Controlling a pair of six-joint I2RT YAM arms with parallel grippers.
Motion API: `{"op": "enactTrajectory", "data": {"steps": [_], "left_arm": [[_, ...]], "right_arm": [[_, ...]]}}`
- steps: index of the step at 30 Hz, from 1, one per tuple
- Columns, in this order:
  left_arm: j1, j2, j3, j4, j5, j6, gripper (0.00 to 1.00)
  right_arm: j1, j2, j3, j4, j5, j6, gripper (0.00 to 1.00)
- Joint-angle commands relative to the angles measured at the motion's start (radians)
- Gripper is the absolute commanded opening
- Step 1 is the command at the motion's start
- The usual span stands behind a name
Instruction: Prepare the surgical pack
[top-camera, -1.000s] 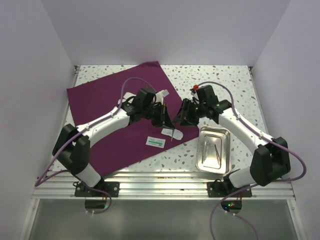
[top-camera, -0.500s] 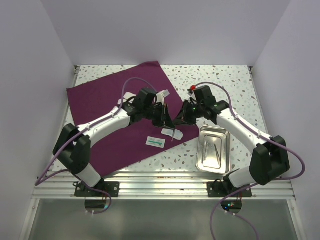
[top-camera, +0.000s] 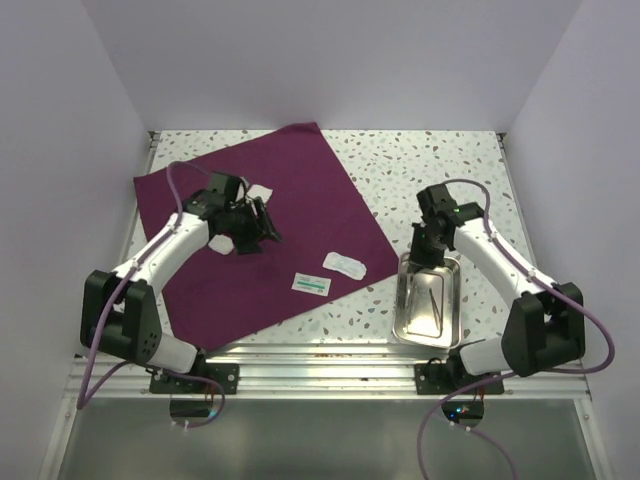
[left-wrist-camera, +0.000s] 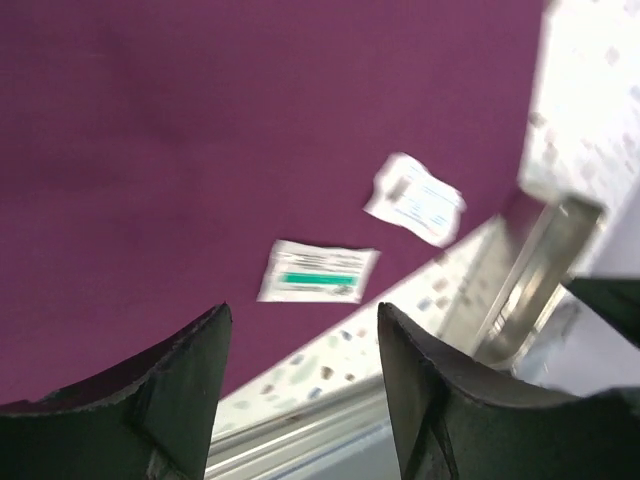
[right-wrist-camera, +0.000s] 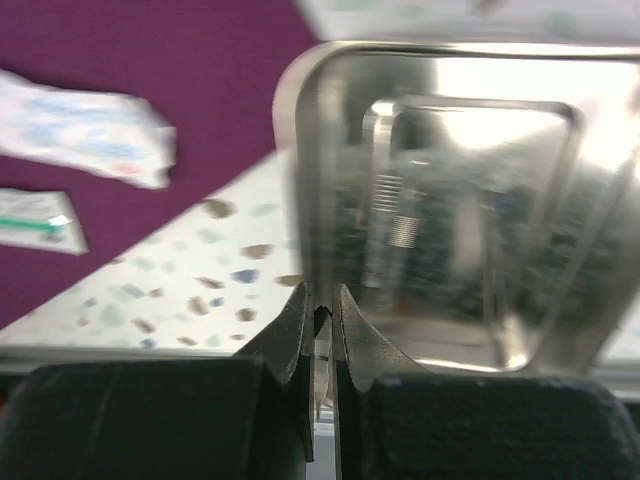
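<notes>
The purple cloth (top-camera: 300, 190) lies flat on the left half of the table. Two small packets (top-camera: 311, 284) (top-camera: 345, 264) rest near its right corner. My left gripper (top-camera: 268, 228) (left-wrist-camera: 303, 312) hovers open and empty over the cloth's middle, with white gauze pads (top-camera: 258, 192) beside it. The steel tray (top-camera: 410, 320) (right-wrist-camera: 300, 110) sits on the bare table at the right, with a thin instrument (top-camera: 432, 300) (right-wrist-camera: 395, 200) lying in it. My right gripper (top-camera: 422, 255) (right-wrist-camera: 320, 295) hangs over the tray's far-left rim, shut on a thin metal sliver.
White walls close in the speckled table (top-camera: 430, 160) on three sides. An aluminium rail (top-camera: 320, 365) runs along the front edge by the arm bases.
The two grippers were together over the cloth's right corner. The left has opened and drawn back left over the cloth. The right has shut and swung right to the tray.
</notes>
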Motion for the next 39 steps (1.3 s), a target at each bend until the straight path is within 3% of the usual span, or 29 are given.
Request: {"op": "enactTrajectory", "data": {"steps": [1, 6, 9, 11, 14, 18, 22, 24, 30, 39], "left_arm": [[0.073, -0.028, 0.03, -0.196, -0.192, 0.037, 0.64], [0.165, -0.019, 0.037, -0.244, -0.338, 0.01, 0.64], [0.214, -0.001, 0.024, -0.239, -0.357, -0.007, 0.62], [0.235, 0.01, 0.017, -0.218, -0.366, -0.024, 0.59], [0.26, 0.042, 0.027, -0.204, -0.401, -0.039, 0.57], [0.308, 0.101, 0.044, -0.193, -0.404, -0.02, 0.51], [0.407, 0.134, 0.038, -0.12, -0.323, 0.042, 0.44], [0.427, 0.151, 0.035, -0.074, -0.288, 0.069, 0.38], [0.463, 0.197, 0.04, 0.029, -0.232, 0.106, 0.31], [0.464, 0.291, 0.078, 0.088, -0.22, 0.109, 0.3]], "right_arm": [[-0.071, -0.009, -0.039, -0.103, 0.141, -0.079, 0.0], [-0.077, 0.094, -0.046, -0.081, 0.19, -0.119, 0.0], [-0.077, 0.128, -0.06, -0.052, 0.187, -0.138, 0.06], [-0.077, 0.138, -0.063, -0.042, 0.182, -0.15, 0.22], [-0.077, 0.14, -0.045, -0.048, 0.181, -0.165, 0.38], [-0.075, 0.099, -0.01, -0.077, 0.17, -0.179, 0.46], [-0.068, 0.042, 0.061, -0.1, 0.106, -0.198, 0.48], [-0.06, 0.026, 0.081, -0.099, 0.06, -0.201, 0.48], [-0.045, 0.025, 0.086, -0.081, -0.008, -0.207, 0.48], [-0.043, 0.056, 0.064, -0.058, -0.039, -0.227, 0.48]]}}
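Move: The left hand, empty and open, is making for the nearest-left gauze pad, about 6 cm ahead, 16 cm left and 12 cm below. The next gauze lies about 12 cm ahead and 12 cm left; the green-striped packet 6 cm back and 11 cm right. The right hand holds a slim steel instrument; its tray's middle is some 6 cm back, 4 cm right and 9 cm down, the white pouch 3 cm ahead, 20 cm left. Sweeping left about 19 cm, the left hand sinks nearly 10 cm and finally reaches forward 5 cm, turning some 30 degrees counter-clockwise, fingers narrowing to about half, to just over the gauze. The right goes 6 cm right, 5 down and a little back into the tray, opens to release the instrument, then rises about 6 cm and drifts forward and left, empty. ##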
